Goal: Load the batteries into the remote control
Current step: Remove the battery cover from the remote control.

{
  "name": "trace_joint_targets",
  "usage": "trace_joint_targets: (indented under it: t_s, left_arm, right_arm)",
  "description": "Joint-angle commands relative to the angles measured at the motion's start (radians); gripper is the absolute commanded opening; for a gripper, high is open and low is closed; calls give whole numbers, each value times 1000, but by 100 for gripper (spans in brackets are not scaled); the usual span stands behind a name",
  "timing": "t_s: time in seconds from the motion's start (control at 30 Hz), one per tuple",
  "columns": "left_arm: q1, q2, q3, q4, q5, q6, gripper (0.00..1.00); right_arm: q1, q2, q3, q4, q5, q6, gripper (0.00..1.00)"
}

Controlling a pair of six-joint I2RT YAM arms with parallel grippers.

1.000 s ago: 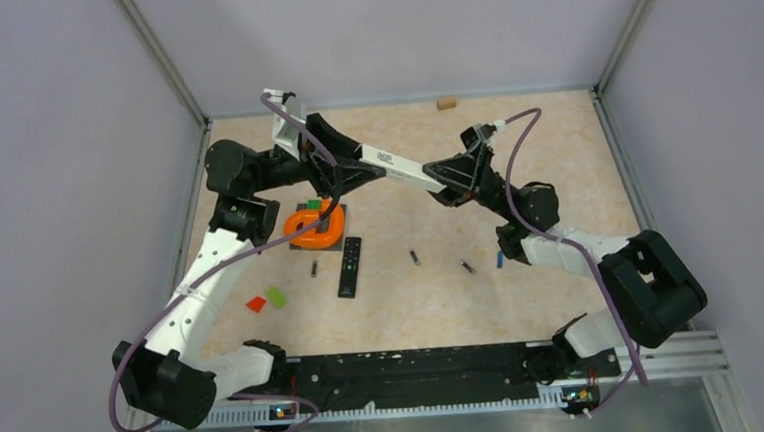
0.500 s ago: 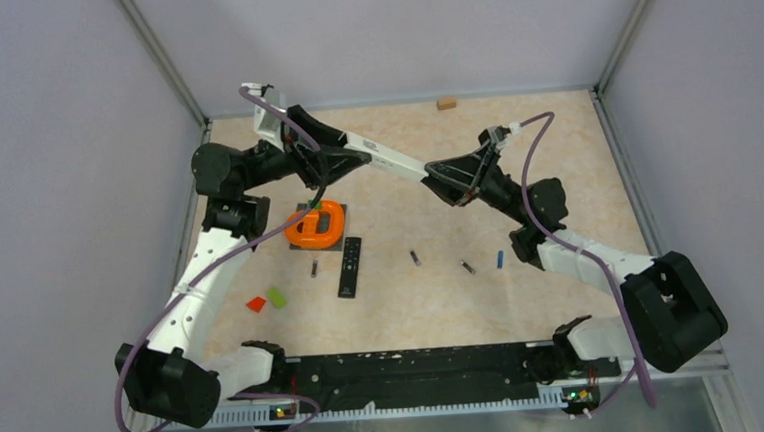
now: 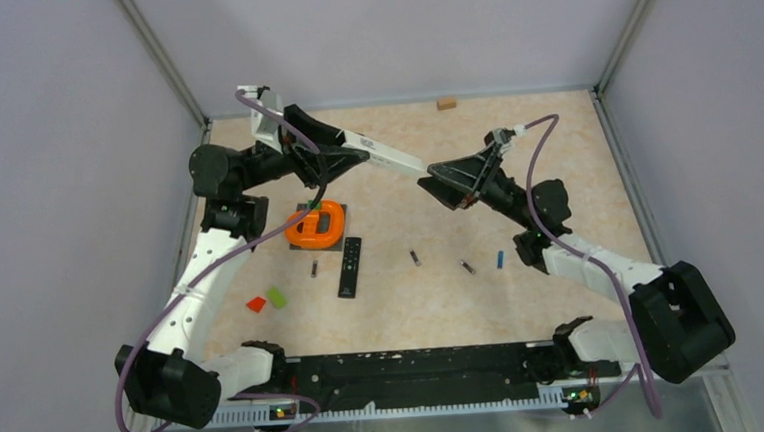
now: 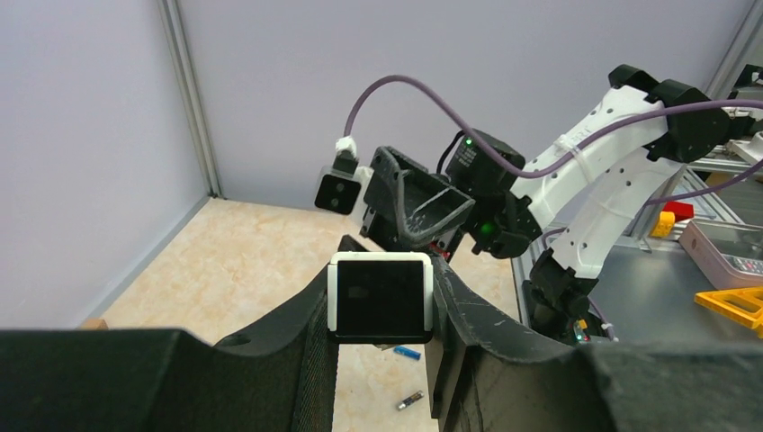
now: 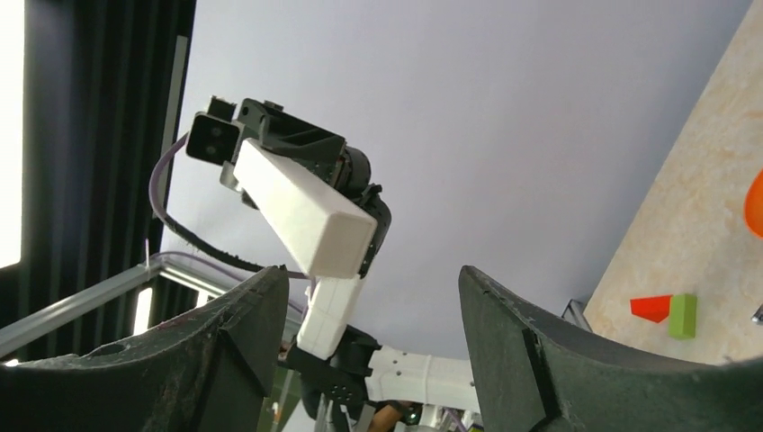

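Note:
A long white remote control hangs in the air over the back of the table. My left gripper is shut on its left end. The left wrist view shows it end-on as a white-framed black face squeezed between both fingers. My right gripper stands open at the remote's other end, and in its wrist view the white bar lies just beyond the spread fingers, untouched. The batteries lie on the table: dark ones and a blue one, two also below the held remote.
A black remote lies flat near the table's middle. An orange ring sits on a dark plate under the left arm. Red and green blocks lie front left. A small wooden block sits at the back wall.
The right gripper's jaws have spread and let go of the white remote's end. The left gripper has carried the remote a little left and back, and the right gripper turned a little.

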Motion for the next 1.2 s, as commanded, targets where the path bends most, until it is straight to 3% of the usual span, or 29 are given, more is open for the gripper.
trace_joint_targets:
  t_s: [0.0, 0.1, 0.3, 0.57, 0.87, 1.07, 1.17]
  left_arm:
    - [6, -30, 9, -41, 6, 77, 0]
    - [6, -27, 8, -42, 27, 77, 0]
    - [6, -26, -4, -27, 88, 56, 0]
    - [6, -31, -14, -15, 113, 52, 0]
    - [6, -34, -2, -106, 73, 130, 0]
    - [6, -43, 2, -155, 67, 173, 0]
    - [6, -45, 5, -172, 81, 185, 0]
  right_arm:
    - [-6, -100, -13, -46, 60, -80, 70]
    - [-7, -127, 0, -85, 64, -127, 69]
    - [-5, -21, 125, -60, -89, -122, 68]
    - [-4, -4, 186, -205, -132, -175, 57]
    - [-4, -3, 221, -334, -220, -113, 50]
    - [-5, -23, 244, -422, -219, -156, 39]
    - [-6, -19, 245, -432, -214, -165, 27]
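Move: The left hand still holds the white remote, whose free end lies about 14 cm to its right, 3 cm back and a little lower. From the open right hand that free end is some 2 cm left, level fore and aft and about 4 cm up. On the table, roughly 33 cm below the right hand, lie the nearest battery, about 8 cm ahead and 2 cm left, and the black remote, about 7 cm ahead and 18 cm left. Right hand rises, then goes left and down about 3 cm, closing around the white remote's end as left lowers. ##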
